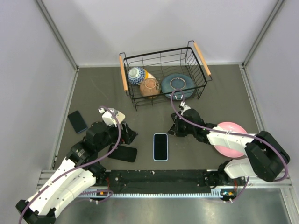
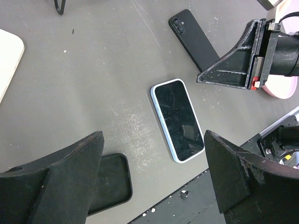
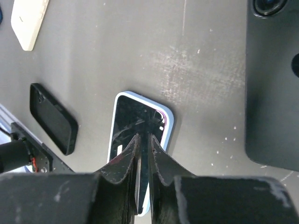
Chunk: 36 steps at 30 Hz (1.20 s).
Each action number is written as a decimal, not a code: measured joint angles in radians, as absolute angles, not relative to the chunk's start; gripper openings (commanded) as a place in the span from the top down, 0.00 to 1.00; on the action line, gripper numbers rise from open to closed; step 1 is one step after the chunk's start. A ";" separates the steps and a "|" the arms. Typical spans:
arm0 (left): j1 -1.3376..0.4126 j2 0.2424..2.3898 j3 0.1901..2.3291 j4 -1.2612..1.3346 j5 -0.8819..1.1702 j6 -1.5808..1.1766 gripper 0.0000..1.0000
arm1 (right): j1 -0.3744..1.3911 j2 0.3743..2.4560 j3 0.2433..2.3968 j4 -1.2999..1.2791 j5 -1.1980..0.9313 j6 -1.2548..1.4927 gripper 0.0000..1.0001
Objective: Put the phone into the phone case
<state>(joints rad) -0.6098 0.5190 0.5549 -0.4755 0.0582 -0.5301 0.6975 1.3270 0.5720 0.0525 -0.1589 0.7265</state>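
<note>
A phone (image 1: 160, 146) with a dark screen and a light blue rim lies face up near the table's front edge. It also shows in the left wrist view as the phone (image 2: 177, 119). An empty black phone case (image 1: 122, 153) lies to its left, hollow side up. My left gripper (image 1: 128, 135) hangs wide open above the table, with the case (image 2: 110, 182) under its left finger. My right gripper (image 3: 145, 135) is shut, nothing between its fingers, its tips over the top end of the phone (image 3: 135, 112).
A wire basket (image 1: 123, 73) with bowls stands at the back. A pink dish (image 1: 231, 140) sits under the right arm. A dark blue phone (image 1: 77, 122) lies far left. A black phone (image 2: 194, 39) lies back up below the right gripper. A cream slab (image 2: 7, 60) lies left.
</note>
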 measured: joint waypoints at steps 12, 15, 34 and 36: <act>-0.610 0.496 0.554 -0.476 0.031 -0.574 0.08 | 0.763 1.523 0.535 0.288 -0.250 0.850 0.94; -0.610 0.490 0.554 -0.477 0.028 -0.579 0.08 | 0.775 1.584 0.543 0.369 -0.274 0.889 0.93; -0.610 0.493 0.554 -0.525 -0.083 -0.598 0.09 | 0.716 1.338 0.821 -0.170 0.041 0.525 0.02; -0.610 0.495 0.554 -0.526 -0.096 -0.608 0.09 | 0.710 1.337 0.839 -0.214 0.089 0.471 0.01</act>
<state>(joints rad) -0.6098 0.4953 0.5545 -0.5259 -0.0963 -0.6079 0.7101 1.3373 0.8394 -0.2142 0.0891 0.4706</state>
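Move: The blue-cased phone has its middle about 6 cm back, 5 cm left and 4 cm below the right hand, so its far end is the nearest part. From the same hand, the black phone lies roughly 6 cm ahead, 6 cm right and 5 cm below; the black case is about 25 cm left and 10 cm back. From the left hand, the cased phone lies some 15 cm right, 2 cm back and well below, perhaps 14 cm. Leftward and down, slightly back, the right hand brings its almost shut fingertips in over the far end of the cased phone, about 5 cm left. It then reverses up, forward and right, away from the cased phone and towards above the black phone, tipping its fingers up some 30 degrees and spreading them wide. The open left hand drifts about 2 cm left, turning slightly counter-clockwise. ##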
